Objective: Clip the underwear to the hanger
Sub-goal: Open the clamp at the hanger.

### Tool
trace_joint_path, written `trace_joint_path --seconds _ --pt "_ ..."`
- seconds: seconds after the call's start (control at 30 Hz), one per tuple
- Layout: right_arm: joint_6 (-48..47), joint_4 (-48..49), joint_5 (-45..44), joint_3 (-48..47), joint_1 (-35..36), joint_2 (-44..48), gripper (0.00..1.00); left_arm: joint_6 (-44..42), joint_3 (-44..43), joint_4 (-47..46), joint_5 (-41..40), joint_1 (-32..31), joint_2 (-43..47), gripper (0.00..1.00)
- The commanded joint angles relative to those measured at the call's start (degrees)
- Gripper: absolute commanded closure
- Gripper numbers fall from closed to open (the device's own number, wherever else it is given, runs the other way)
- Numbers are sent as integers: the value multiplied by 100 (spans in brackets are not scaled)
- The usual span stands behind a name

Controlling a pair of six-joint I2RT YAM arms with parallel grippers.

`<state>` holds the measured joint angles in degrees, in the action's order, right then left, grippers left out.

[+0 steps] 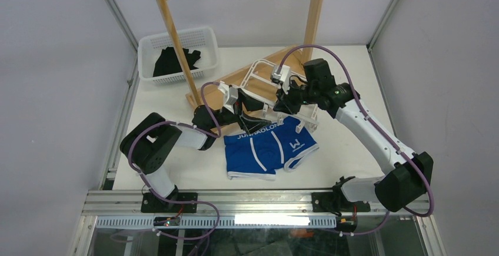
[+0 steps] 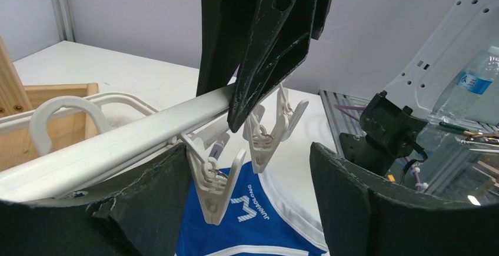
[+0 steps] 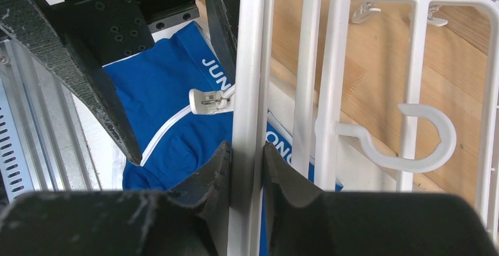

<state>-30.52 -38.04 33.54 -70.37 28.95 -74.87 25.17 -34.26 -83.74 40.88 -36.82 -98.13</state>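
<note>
The blue underwear (image 1: 269, 148) lies flat on the table, waistband toward the hanger (image 1: 263, 69). The white hanger is tilted over the wooden base. My right gripper (image 1: 286, 100) is shut on one of its bars (image 3: 247, 79), its pads (image 3: 216, 165) pressing both sides. My left gripper (image 2: 250, 191) stands open under that bar (image 2: 117, 138). A dangling white clip (image 2: 215, 179) hangs between its fingers, close to the left finger (image 2: 153, 203) and well apart from the right one. A second clip (image 2: 268, 135) hangs just behind. The underwear (image 2: 265, 220) lies below the clips.
A white basket (image 1: 203, 35) holding a black garment (image 1: 173, 60) sits at the back left. A tall wooden rack (image 1: 175, 32) stands on its wooden base (image 1: 235, 82) behind the hanger. The hanger's hook (image 3: 426, 147) lies over that base. A metal rail (image 1: 247, 200) runs along the near edge.
</note>
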Motion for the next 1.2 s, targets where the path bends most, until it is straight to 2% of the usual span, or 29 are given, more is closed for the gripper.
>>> trace_joint_path --seconds 0.0,0.27,0.5,0.67,0.8,0.9,1.0,1.13,1.17 --pt "-164 198 645 -70 104 175 100 179 -178 -1570 -2 0 11 28" --pt "-151 192 629 -72 105 157 100 255 -256 -1574 -20 34 -91 43" --pt "-156 192 625 -69 102 155 100 308 -305 -1568 7 51 -153 50" --pt "-156 178 627 -67 102 157 100 337 -304 -1573 3 52 -171 64" --pt "-147 177 627 -70 104 157 100 363 -318 -1573 -10 61 -179 66" --pt "-147 182 627 -71 103 157 100 378 -318 -1566 -17 63 -185 72" --pt "-147 176 627 -73 108 157 100 397 -326 -1555 -26 70 -194 79" --pt "-138 167 614 -65 104 148 100 432 -342 -1493 -44 70 -198 98" --pt "-134 180 606 -58 107 148 100 427 -342 -1447 -66 71 -190 100"
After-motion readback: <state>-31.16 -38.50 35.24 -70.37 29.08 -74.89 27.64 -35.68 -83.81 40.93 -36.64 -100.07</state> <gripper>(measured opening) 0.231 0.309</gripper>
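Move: The nearest clamp on the hanger sits almost between my open left fingers, about 1 cm ahead of my left hand's point and 1 cm to its right. The second clamp is some 6 cm to the right and 2 cm back from that hand; the underwear lies about 11 cm back, 3 cm right and 18 cm below it. From my right hand, still gripping the hanger bar, the nearest clamp is about 5 cm left, 2 cm lower. I close my left fingers from about three-quarters open to a third, bringing both pads onto the nearest clamp's two handles and squeezing them together from front and back. My left hand stays nearly in place, easing only about half a centimetre forward. My right hand keeps its grip on the hanger bar, shifting back by about half a centimetre. ##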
